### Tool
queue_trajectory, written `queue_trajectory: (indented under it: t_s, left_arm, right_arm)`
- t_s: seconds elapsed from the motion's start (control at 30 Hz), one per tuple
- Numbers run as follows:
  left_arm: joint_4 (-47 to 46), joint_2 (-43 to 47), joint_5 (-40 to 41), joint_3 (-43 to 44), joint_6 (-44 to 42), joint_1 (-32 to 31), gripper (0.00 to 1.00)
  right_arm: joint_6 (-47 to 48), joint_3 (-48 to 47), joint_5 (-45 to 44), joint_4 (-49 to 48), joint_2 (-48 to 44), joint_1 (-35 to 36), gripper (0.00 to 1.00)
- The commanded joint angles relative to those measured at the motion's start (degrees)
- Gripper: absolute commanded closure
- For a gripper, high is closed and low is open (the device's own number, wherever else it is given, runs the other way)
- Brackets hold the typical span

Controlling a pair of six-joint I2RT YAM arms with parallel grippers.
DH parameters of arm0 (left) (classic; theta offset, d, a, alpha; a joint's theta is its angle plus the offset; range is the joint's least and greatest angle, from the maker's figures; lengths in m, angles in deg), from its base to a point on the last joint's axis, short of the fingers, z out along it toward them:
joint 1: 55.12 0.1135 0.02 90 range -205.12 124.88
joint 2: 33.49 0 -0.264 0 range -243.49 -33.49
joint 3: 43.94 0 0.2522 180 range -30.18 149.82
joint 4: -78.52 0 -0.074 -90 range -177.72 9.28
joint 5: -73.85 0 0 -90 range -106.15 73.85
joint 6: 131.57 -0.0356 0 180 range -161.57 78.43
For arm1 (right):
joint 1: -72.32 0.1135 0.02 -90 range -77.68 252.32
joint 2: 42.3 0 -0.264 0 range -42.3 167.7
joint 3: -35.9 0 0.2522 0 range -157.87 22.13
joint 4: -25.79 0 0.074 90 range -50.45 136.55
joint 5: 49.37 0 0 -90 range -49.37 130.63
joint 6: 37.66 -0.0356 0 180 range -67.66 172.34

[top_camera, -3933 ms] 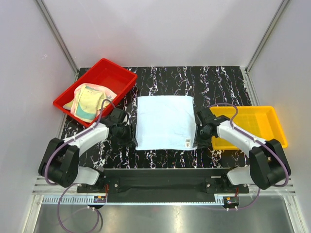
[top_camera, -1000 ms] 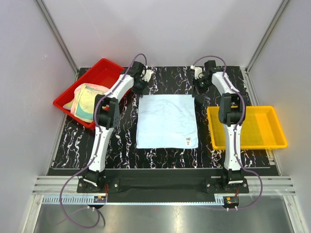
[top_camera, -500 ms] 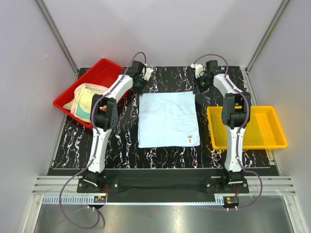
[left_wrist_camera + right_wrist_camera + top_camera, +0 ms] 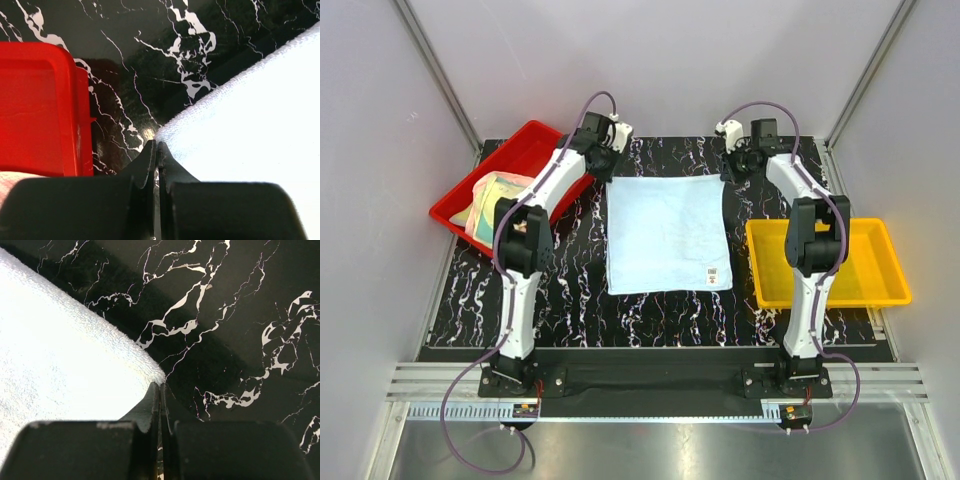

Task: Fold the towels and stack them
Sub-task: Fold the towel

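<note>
A pale blue towel [image 4: 667, 235] is spread out over the black marble table, its far edge held up by my grippers, a small tag near its front right corner. My left gripper [image 4: 609, 173] is at its far left corner, and in the left wrist view the gripper [image 4: 156, 144] is shut with the corner of the towel [image 4: 250, 125] pinched at the fingertips. At the far right corner my right gripper [image 4: 724, 174] is likewise shut; the right wrist view shows the gripper [image 4: 160, 385] nipping the tip of the towel [image 4: 60, 350]. More towels [image 4: 505, 208], pink and yellow-green, lie bundled in the red tray.
The red tray [image 4: 545, 150] stands at the left of the table, its wall [image 4: 40, 100] close beside the left gripper. A yellow tray [image 4: 830, 262] with nothing in it stands at the right. Both arms are stretched far out over the table.
Both grippers have moved toward the table's far edge, and the pale blue towel has slid that way with them. The left gripper closed on its corner.
</note>
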Motion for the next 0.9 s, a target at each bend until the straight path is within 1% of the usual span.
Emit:
queue_trajectory:
  t_s: [0.0, 0.1, 0.27, 0.3, 0.37, 0.4, 0.47, 0.6, 0.67, 0.73, 0.87]
  left_arm:
    - [-1.0, 4.79, 0.22, -1.26, -0.99, -0.31, 1.0]
    - [-1.0, 7.69, 0.66, -3.81, -1.52, -0.92, 1.0]
    - [-3.1, 13.57, 1.88, -11.44, -1.96, -2.15, 1.0]
    - [-3.37, 15.24, 2.15, -12.59, -2.05, -2.59, 1.0]
    - [-3.72, 17.18, 2.42, -15.92, -2.05, -2.94, 1.0]
    - [-4.24, 19.19, 2.59, -16.99, -1.61, -3.2, 1.0]
    - [-4.42, 20.96, 2.16, -19.19, -1.35, -3.82, 1.0]
    - [-4.6, 25.53, 1.1, -25.76, 0.58, -5.83, 1.0]
    - [-4.69, 28.87, 1.63, -28.67, 1.02, -6.89, 1.0]
    - [-5.83, 31.32, 2.15, -33.41, 1.64, -8.21, 1.0]
    - [-6.36, 36.68, 1.98, -39.4, 3.48, -9.45, 1.0]
  right_arm:
    - [2.6, 3.15, -1.55, -5.2, -6.61, 0.15, 1.0]
    - [3.65, 7.02, -1.73, -6.34, -10.91, 0.23, 1.0]
    - [4.53, 15.28, 0.2, -8.97, -17.33, 0.15, 1.0]
    - [4.36, 19.04, 0.55, -10.11, -20.21, 0.15, 1.0]
    - [5.06, 23.18, 1.78, -13.18, -23.48, 0.23, 1.0]
    - [5.15, 27.21, 1.7, -14.16, -26.8, 0.32, 1.0]
    - [4.28, 29.96, 0.56, -15.48, -29.54, 0.41, 1.0]
    - [1.55, 34.35, -0.41, -12.33, -35.43, 0.5, 1.0]
    - [1.03, 36.29, 1.96, -10.13, -37.46, 0.67, 1.0]
    - [1.19, 39.72, 3.8, -9.51, -40.53, 0.76, 1.0]
    - [1.46, 45.96, 3.11, -9.25, -45.02, 1.99, 1.0]
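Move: Each hand already pinches a far corner of the pale-blue towel, raised off the table. The towel's near-left corner lies about 27 cm straight back from the left hand and 9 below it, with the red basket some 23 cm left and 2 back. From the right hand, the near-right corner is about 28 cm straight back and 7 below; the white label is 24 back and 5 left, the yellow basket 23 back and 21 right. Both shut hands keep their corners and swing them back about 15 cm, rising some 5, towards the near edge. ##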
